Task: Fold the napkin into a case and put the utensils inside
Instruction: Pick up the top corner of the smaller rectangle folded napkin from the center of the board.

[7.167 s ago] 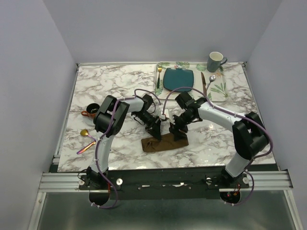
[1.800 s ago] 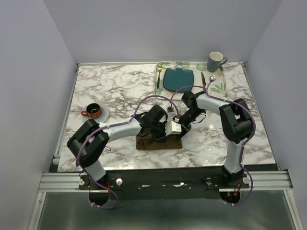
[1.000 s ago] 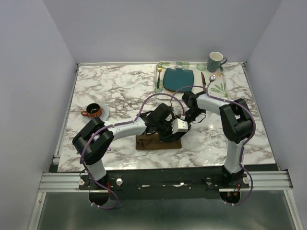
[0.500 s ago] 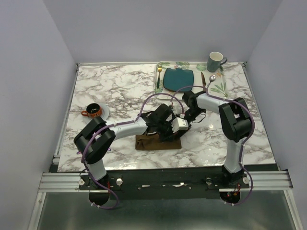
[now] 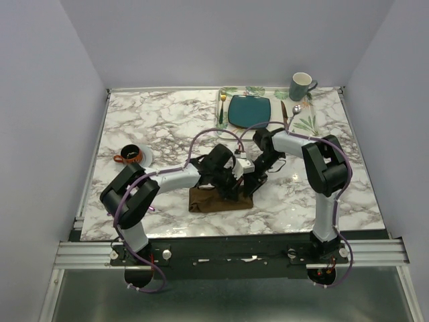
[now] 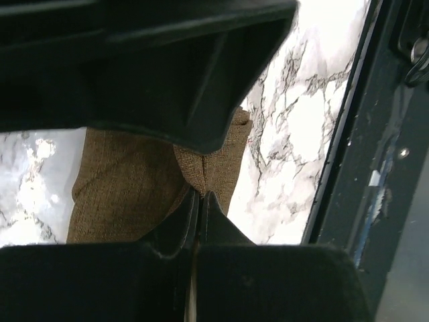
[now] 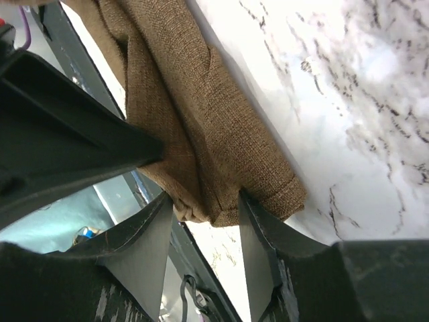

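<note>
The brown napkin [image 5: 213, 202] lies folded into a narrow strip near the table's front edge. My left gripper [image 5: 232, 190] reaches over it from the left. In the left wrist view its fingertips [image 6: 199, 196] are shut on a raised fold of the napkin [image 6: 127, 181]. My right gripper [image 5: 250, 187] comes down at the strip's right end. It stands open [image 7: 204, 228], with the napkin's [image 7: 201, 121] folded corner loose between its fingers. The utensils are visible in the top view.
An orange cup on a saucer [image 5: 129, 155] stands at the left. At the back right a leaf-printed placemat [image 5: 310, 125] carries a teal plate [image 5: 249, 111], a gold fork [image 5: 222, 106], a dark knife [image 5: 284, 117] and a grey mug [image 5: 301, 85]. The black front rail [image 6: 348, 168] runs close to the napkin.
My left gripper has closed on the napkin's fold. My right gripper has closed partway around the corner, and its wrist has turned downward.
</note>
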`<move>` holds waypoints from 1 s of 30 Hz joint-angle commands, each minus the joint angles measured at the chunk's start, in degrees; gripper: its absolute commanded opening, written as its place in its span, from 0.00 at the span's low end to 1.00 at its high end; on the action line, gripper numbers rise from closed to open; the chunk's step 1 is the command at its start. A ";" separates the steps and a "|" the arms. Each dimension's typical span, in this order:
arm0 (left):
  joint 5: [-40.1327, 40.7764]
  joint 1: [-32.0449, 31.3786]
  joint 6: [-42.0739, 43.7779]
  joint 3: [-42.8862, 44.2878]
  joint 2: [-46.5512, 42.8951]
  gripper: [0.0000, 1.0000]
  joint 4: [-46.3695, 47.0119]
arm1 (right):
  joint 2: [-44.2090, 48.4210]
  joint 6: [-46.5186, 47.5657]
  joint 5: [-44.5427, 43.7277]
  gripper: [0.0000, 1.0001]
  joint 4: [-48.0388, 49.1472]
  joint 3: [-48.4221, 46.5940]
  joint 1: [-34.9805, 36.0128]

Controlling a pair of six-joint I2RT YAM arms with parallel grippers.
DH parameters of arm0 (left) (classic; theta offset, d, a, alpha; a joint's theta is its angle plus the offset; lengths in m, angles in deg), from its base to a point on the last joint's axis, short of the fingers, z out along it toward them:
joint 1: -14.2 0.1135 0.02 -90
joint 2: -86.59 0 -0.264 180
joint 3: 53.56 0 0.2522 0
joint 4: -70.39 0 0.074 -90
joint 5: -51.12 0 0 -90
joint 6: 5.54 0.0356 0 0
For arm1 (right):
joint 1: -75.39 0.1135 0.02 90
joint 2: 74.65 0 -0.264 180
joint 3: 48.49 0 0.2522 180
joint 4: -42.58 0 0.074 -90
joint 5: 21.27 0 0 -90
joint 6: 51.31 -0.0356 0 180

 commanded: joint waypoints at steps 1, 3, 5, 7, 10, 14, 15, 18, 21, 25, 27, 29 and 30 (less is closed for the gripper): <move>-5.13 4.10 -6.18 -0.81 -0.25 0.00 -3.25 | -1.55 0.28 -4.85 0.52 1.84 -0.98 -0.23; -5.92 5.34 -6.53 -0.73 0.46 0.00 -5.00 | -1.20 0.54 -4.86 0.52 2.02 -0.54 -0.23; -6.71 7.01 -6.71 -0.55 1.60 0.00 -5.89 | -0.85 0.46 -5.03 0.51 2.72 -0.19 -0.15; -7.77 7.63 -7.50 -0.20 2.74 0.00 -6.24 | -0.41 0.37 -5.03 0.50 3.07 -0.01 -0.23; -8.65 8.07 -8.12 0.24 4.06 0.00 -5.89 | 0.38 0.28 -4.86 0.46 3.86 0.25 -0.23; -10.14 8.07 -8.73 0.86 5.82 0.00 -5.28 | 2.22 -0.34 -4.51 0.42 5.62 1.13 -0.15; -10.14 8.07 -8.82 1.29 6.26 0.00 -5.45 | 2.49 -0.51 -4.50 0.41 6.06 1.22 -0.23; -11.11 8.07 -9.87 1.91 7.49 0.00 -5.10 | 4.33 -0.86 -3.63 0.37 6.85 1.49 -0.06; -11.90 8.07 -10.83 2.09 8.29 0.00 -4.66 | 6.97 -1.13 -3.27 0.31 8.17 2.01 -0.15; -12.25 8.16 -11.10 2.26 8.81 0.00 -4.40 | 11.01 -1.56 -3.71 0.31 11.50 4.38 -0.14; -12.69 8.33 -11.19 2.52 8.99 0.00 -4.48 | 13.11 -1.39 -3.98 0.31 13.44 5.78 -0.06; -12.87 8.42 -11.54 2.61 9.17 0.00 -4.40 | 14.26 -0.87 -4.85 0.30 15.19 6.75 0.20; -13.04 8.42 -11.54 2.88 9.25 0.00 -4.48 | 15.05 -0.43 -5.38 0.30 15.90 7.89 0.38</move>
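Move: The left hand already pinches a napkin fold near the napkin's right end. The napkin's middle lies about 6 cm to its left, 1 cm back and 3 cm below; the right end is some 5 cm to its right, also 1 cm back, and the teal plate roughly 29 cm ahead and 4 cm right. From the open right hand, the napkin's middle is about 12 cm left, 3 cm back; its right end 1 cm left, 2 cm back, just below. The left hand carries the pinched fold about 3 cm left, then down; the right rises forward, fingers narrowing. ##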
